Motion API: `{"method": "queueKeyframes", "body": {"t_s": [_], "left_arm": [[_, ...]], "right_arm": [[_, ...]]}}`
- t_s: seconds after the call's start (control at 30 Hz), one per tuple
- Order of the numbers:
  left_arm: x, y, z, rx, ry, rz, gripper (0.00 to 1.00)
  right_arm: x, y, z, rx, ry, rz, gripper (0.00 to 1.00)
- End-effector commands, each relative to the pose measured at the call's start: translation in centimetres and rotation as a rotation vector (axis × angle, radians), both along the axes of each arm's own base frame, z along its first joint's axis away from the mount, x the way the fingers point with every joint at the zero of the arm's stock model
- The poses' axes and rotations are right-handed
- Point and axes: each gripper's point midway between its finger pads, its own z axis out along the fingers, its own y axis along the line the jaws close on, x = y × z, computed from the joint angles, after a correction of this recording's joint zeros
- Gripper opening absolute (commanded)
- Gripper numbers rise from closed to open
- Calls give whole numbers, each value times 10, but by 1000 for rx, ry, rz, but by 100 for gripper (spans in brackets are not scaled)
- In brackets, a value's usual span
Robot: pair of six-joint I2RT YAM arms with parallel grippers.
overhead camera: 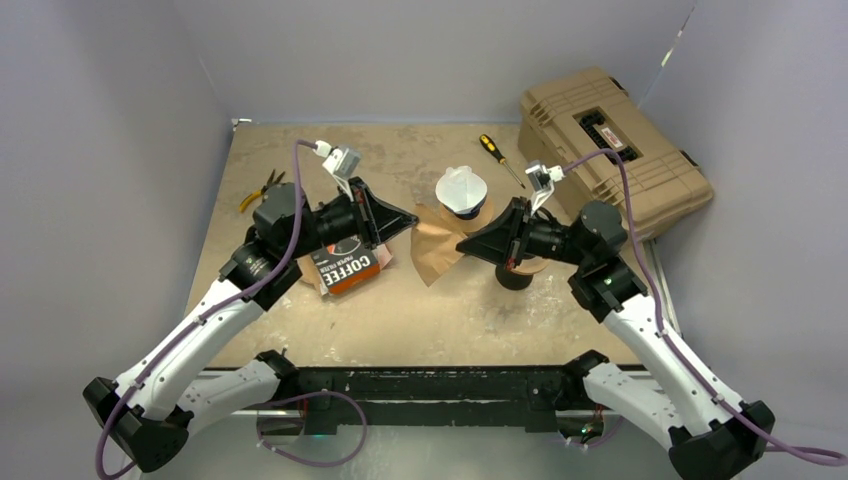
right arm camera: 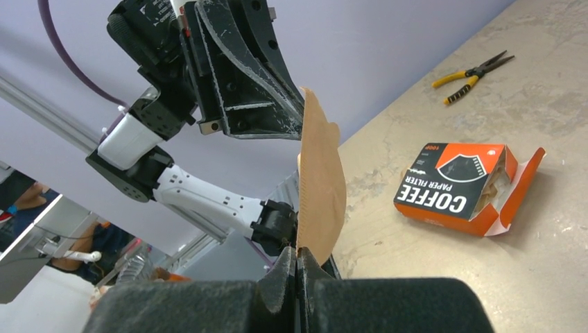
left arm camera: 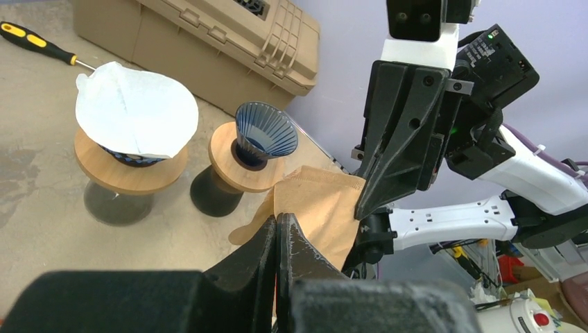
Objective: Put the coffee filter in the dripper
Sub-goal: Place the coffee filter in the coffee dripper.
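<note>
A brown paper coffee filter [overhead camera: 432,252] hangs in the air between my two grippers, above the table's middle. My left gripper [left arm camera: 279,219] is shut on one edge of the filter [left arm camera: 322,208]. My right gripper [right arm camera: 296,254] is shut on the lower edge of the same filter [right arm camera: 321,187], which stands upright and edge-on in the right wrist view. The empty blue ribbed dripper [left arm camera: 265,130] sits on a round wooden stand just beyond the filter. From above the dripper [overhead camera: 516,276] is mostly hidden under the right arm. My left gripper [overhead camera: 412,217] and right gripper [overhead camera: 463,243] face each other.
A second dripper lined with a white filter [overhead camera: 462,187] stands behind the brown one. An orange coffee filter box [overhead camera: 345,268] lies under the left arm. A tan hard case [overhead camera: 610,150] fills the back right, with a screwdriver [overhead camera: 497,155] beside it and pliers [overhead camera: 262,188] at back left.
</note>
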Motion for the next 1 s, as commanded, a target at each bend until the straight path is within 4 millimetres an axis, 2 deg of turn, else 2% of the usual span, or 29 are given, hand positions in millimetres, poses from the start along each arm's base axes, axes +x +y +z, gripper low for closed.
{"method": "queueKeyframes", "body": {"t_s": [0.0,0.1,0.17,0.3,0.33,0.43,0.63,0.8,0.87,0.97], "left_arm": [[1,0,32,-54,-88,-1,0],[1,0,31,-42,-107,-6,0],[1,1,27,-19,-119,-7,0],[5,5,19,49,-174,7,0],[6,7,17,68,-195,10,0],[7,10,7,146,-268,1,0],[6,9,-25,326,-432,-85,0],[-5,-5,-55,503,-540,-224,0],[-15,-13,-64,536,-572,-305,0],[-43,-21,-83,622,-793,-518,0]], "right_arm": [[2,-1,11,13,-50,-6,0],[7,-1,9,-5,-48,-30,3],[11,-3,8,-19,-46,-59,23],[17,-8,11,-27,-51,-122,72],[18,-10,13,-26,-52,-135,82],[20,-13,15,-33,-50,-166,98],[30,-20,14,-62,-4,-244,99],[35,-20,8,-96,27,-264,99],[36,-20,4,-108,39,-265,99],[36,-19,-1,-118,54,-254,99]]}}
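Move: The brown filter is already pinched by both hands, its middle some 4 cm to the right of and 3 cm back from the left hand, and 4 cm to the left of the right. The empty dripper on its stand lies about 22 cm to the left hand's right, level fore and aft, 18 cm lower. The dripper with the white filter is roughly 10 cm ahead, 9 cm right, 16 cm below the left hand. From the right hand the empty dripper is about 15 cm right, 4 cm ahead, 17 cm lower. The right fingers let go of the brown filter, opening wide, and that hand eases forward and somewhat right by about 3-4 cm, turning slightly clockwise. The left fingers stay shut on the filter's edge; nearly still at first, that hand then sinks faster and faster, some 8 cm, while its wrist rolls and tips the fingers downward, away from the open right gripper. ##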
